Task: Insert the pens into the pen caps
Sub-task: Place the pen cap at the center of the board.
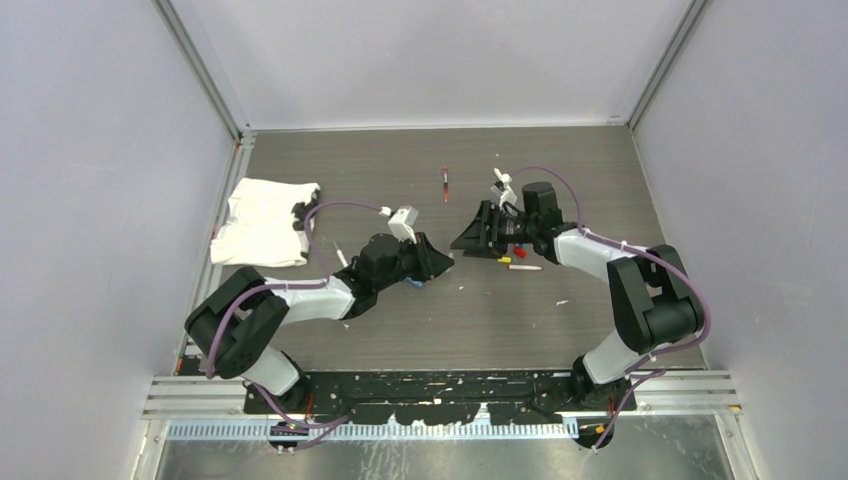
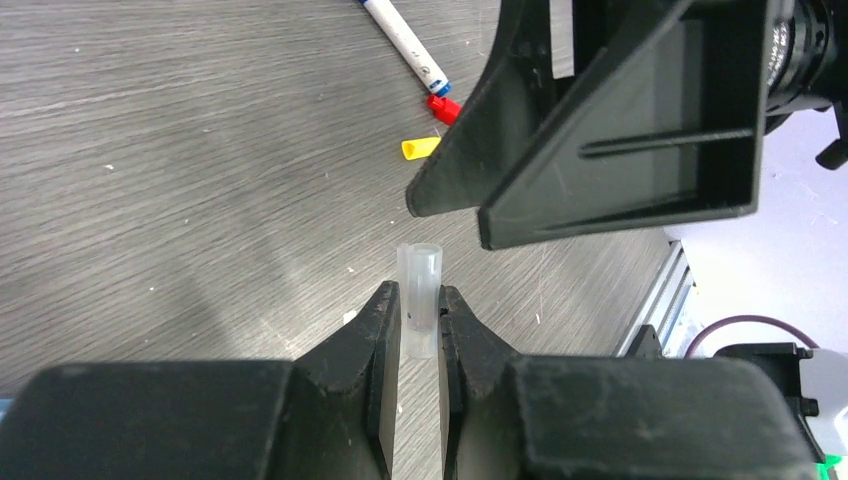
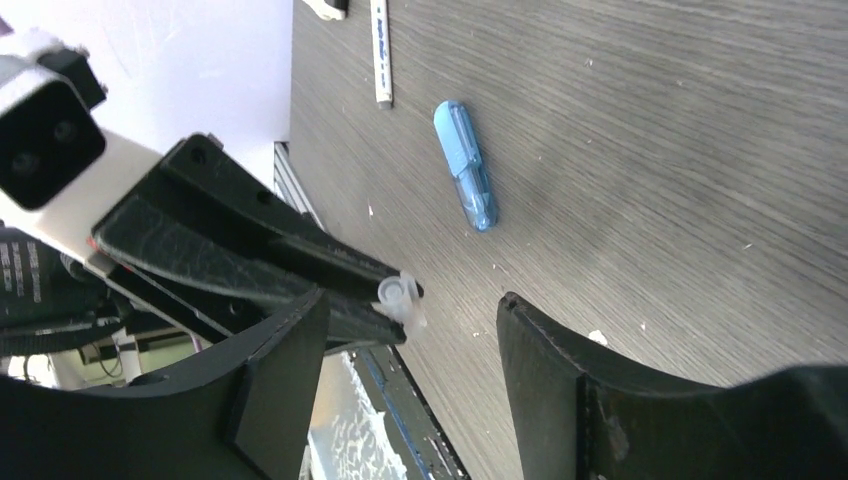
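Note:
My left gripper [image 2: 420, 300] is shut on a short clear pen cap [image 2: 420, 290], whose open end sticks out past the fingertips. My right gripper [image 3: 412, 300] faces it tip to tip at mid-table. It is open with nothing in its jaws, and the clear pen cap [image 3: 398, 296] shows just beyond its fingertips. A pen [image 2: 405, 40] with a blue end lies beyond, beside a red cap [image 2: 443, 107] and a yellow cap [image 2: 420, 148]. Another pen [image 1: 445, 184] with red ends lies farther back.
A white cloth [image 1: 262, 222] lies at the back left. A light-blue oblong piece [image 3: 467, 165] rests on the table below the left arm, with a white pen [image 3: 380, 50] past it. Grey walls enclose the table on three sides.

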Action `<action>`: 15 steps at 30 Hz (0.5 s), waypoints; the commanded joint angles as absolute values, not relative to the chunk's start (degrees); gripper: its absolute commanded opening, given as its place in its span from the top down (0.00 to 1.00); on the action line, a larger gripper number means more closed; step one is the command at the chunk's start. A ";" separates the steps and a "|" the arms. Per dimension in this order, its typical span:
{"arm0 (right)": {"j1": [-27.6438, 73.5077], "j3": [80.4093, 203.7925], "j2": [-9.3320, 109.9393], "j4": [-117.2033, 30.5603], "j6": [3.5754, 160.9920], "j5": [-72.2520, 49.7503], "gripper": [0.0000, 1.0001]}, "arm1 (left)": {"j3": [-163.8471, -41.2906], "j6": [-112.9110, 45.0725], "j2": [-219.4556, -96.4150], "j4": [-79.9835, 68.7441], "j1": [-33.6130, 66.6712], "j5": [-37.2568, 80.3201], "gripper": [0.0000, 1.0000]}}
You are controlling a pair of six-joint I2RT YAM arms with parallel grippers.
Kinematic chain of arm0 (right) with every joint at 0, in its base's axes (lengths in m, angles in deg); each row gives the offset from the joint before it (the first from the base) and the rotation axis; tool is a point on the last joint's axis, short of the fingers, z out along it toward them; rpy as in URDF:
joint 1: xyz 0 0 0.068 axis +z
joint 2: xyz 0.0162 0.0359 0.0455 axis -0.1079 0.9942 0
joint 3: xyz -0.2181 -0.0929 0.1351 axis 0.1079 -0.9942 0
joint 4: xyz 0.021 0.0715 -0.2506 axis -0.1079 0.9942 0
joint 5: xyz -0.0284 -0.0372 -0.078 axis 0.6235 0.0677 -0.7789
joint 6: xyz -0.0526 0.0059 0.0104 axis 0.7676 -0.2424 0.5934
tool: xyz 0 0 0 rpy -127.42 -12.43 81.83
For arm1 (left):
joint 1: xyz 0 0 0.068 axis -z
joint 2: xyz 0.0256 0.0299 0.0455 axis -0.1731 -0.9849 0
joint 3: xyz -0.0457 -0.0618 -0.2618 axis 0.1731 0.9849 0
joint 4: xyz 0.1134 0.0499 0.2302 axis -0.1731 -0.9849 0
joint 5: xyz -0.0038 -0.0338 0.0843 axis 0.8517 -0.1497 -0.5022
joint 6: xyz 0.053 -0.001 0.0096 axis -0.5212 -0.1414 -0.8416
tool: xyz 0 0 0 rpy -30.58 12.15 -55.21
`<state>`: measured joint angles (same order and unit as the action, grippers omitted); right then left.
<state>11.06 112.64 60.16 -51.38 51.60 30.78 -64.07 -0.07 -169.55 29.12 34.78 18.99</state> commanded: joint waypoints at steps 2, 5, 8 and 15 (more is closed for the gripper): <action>11.27 114.72 60.78 -53.96 48.23 28.49 0.37 | -67.33 -2.61 -170.35 30.56 35.85 18.35 0.86; 11.42 114.94 61.40 -53.77 48.26 28.14 0.42 | -67.81 -2.67 -170.60 30.56 36.12 18.49 0.86; 11.84 115.19 61.91 -53.67 48.39 28.63 0.49 | -68.22 -2.85 -170.61 29.98 36.26 18.50 0.86; 13.62 116.01 62.15 -52.20 50.42 28.87 0.53 | -69.42 -3.37 -171.01 27.42 36.35 18.38 0.85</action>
<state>12.37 113.38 62.26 -52.01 49.20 28.53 -66.82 -1.56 -170.41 27.52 36.11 18.94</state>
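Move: The right hand, fingers partly open, has the free end of the clear pen cap just in front of it: about 3 cm to its left, 1 cm back and level in height. The left hand holds that cap, and the open right fingers are some 4 cm to its right and 2 cm ahead. On the table about 12 cm below the right hand lie the yellow cap, 10 cm to its right and level with it, and the blue pen, 11 cm left and 3 cm back. Slowly converging, the left hand keeps its grip on the clear pen cap and carries it about 1 cm right and 1 cm up towards the right gripper. The right hand eases slightly forward, then down about 1 cm and a little left, its fingers closing partway around the cap's free end; whether they touch it can't be seen. ##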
